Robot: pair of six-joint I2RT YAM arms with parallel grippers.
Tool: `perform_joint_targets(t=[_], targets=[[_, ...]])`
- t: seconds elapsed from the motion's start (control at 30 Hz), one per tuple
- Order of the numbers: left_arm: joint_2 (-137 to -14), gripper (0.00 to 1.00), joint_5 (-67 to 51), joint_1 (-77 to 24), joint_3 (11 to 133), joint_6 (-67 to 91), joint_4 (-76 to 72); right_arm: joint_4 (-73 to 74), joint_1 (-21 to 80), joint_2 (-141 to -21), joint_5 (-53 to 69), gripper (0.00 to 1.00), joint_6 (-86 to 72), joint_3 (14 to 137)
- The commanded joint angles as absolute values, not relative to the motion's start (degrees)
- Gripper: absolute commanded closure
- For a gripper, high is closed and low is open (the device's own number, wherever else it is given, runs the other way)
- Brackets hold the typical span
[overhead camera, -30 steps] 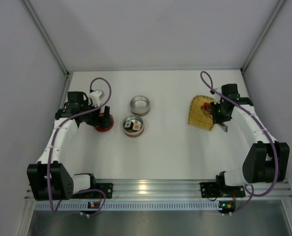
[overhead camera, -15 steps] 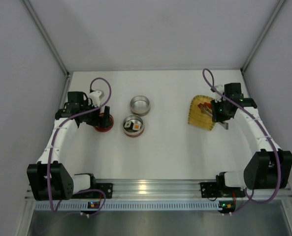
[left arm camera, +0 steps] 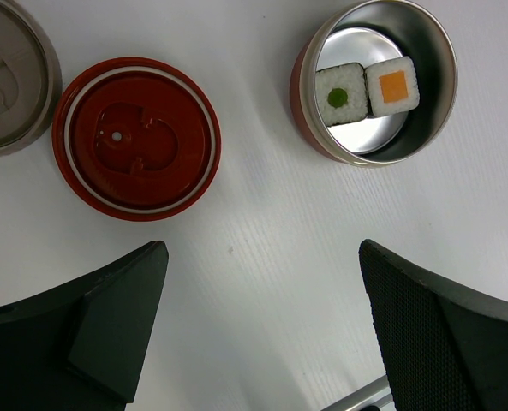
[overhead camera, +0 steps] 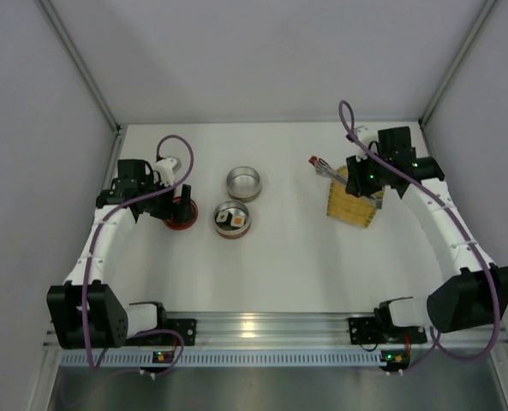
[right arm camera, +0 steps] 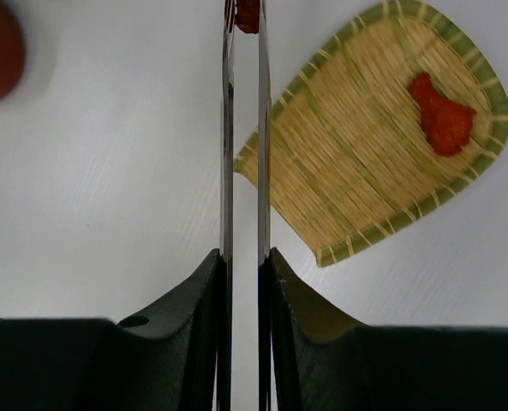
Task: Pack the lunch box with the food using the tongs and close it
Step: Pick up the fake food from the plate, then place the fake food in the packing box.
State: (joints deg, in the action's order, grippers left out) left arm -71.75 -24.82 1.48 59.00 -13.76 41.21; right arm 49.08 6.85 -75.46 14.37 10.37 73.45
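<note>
My right gripper (overhead camera: 367,181) is shut on the slim silvery tongs (overhead camera: 335,171), which point left past the yellow woven tray (overhead camera: 354,204). In the right wrist view the two arms of the tongs (right arm camera: 228,128) run up from between my fingers and pinch a small red piece of food (right arm camera: 248,15) at their tips. Another red piece (right arm camera: 442,116) lies on the tray (right arm camera: 356,171). The lunch box tin (left arm camera: 425,51) holds two white sushi blocks, one with a green centre (left arm camera: 340,94) and one with an orange centre (left arm camera: 392,86). My left gripper (left arm camera: 260,257) hangs open over bare table beside the red lid (left arm camera: 136,137).
A second silver tin (overhead camera: 230,184) stands just behind the lunch box tin (overhead camera: 250,224). A grey-brown lid (left arm camera: 5,77) lies left of the red lid. White walls close in the table on three sides.
My right gripper has risen from the tray's right side and swung left. The tongs now stick out to the left with the red piece in their tips. The left arm has not moved.
</note>
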Motion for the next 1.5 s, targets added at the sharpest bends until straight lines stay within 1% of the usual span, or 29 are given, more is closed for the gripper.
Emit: perform_joint_targets(t=[0.0, 0.1, 0.27, 0.57, 0.73, 1.1, 1.23, 1.47], targets=[[-71.9, 0.02, -26.5, 1.8, 60.8, -13.5, 40.5, 47.2, 16.1, -78.4, 16.9, 1.0, 9.7, 80.0], [-72.8, 0.02, -26.4, 1.8, 60.7, -13.6, 40.5, 47.2, 21.0, -81.7, 16.4, 1.0, 10.5, 83.3], [-72.9, 0.02, -26.7, 1.8, 60.4, -13.4, 39.9, 47.5, 26.0, -88.3, 16.5, 1.0, 11.4, 88.3], [-73.7, 0.02, -26.4, 1.9, 60.0, -13.8, 39.6, 47.5, 31.9, -99.5, 16.1, 1.0, 11.5, 98.0], [-73.4, 0.02, -25.8, 1.8, 59.2, -14.1, 39.0, 47.5, 33.7, -104.1, 15.6, 1.0, 11.5, 101.5], [-73.3, 0.02, -25.9, 1.8, 58.6, -14.3, 38.6, 47.5, 36.0, -110.1, 15.1, 0.99, 11.6, 106.3], [-73.4, 0.02, -25.8, 1.8, 58.8, -14.5, 38.7, 47.6, 36.1, -111.5, 15.0, 0.92, 11.3, 107.4], [-73.6, 0.02, -25.7, 1.9, 58.7, -14.5, 38.6, 47.3, 36.1, -111.7, 12.7, 0.91, 10.9, 106.4]])
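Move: The empty container, where the tongs' load is headed, lies about 31 cm to the left of the right hand, 9 cm farther out and some 17 cm below. The container with two sushi pieces is 33 cm left and about 1 cm nearer the base than that hand; the woven plate is almost underneath it, 4 cm ahead and 2 cm right. From the left hand the empty container is roughly 10 cm ahead, 15 cm right and 12 cm lower. Sweeping left from over the woven plate, the right hand carries the red food, still pinched in the tips of the tongs, some 22 cm to bring it over the empty container. It rises slightly at first, then sinks about 6 cm while edging 5 cm forward, slowing near the end. The wrist swings nearly 30 degrees counter-clockwise and the fingers keep the tongs squeezed. ##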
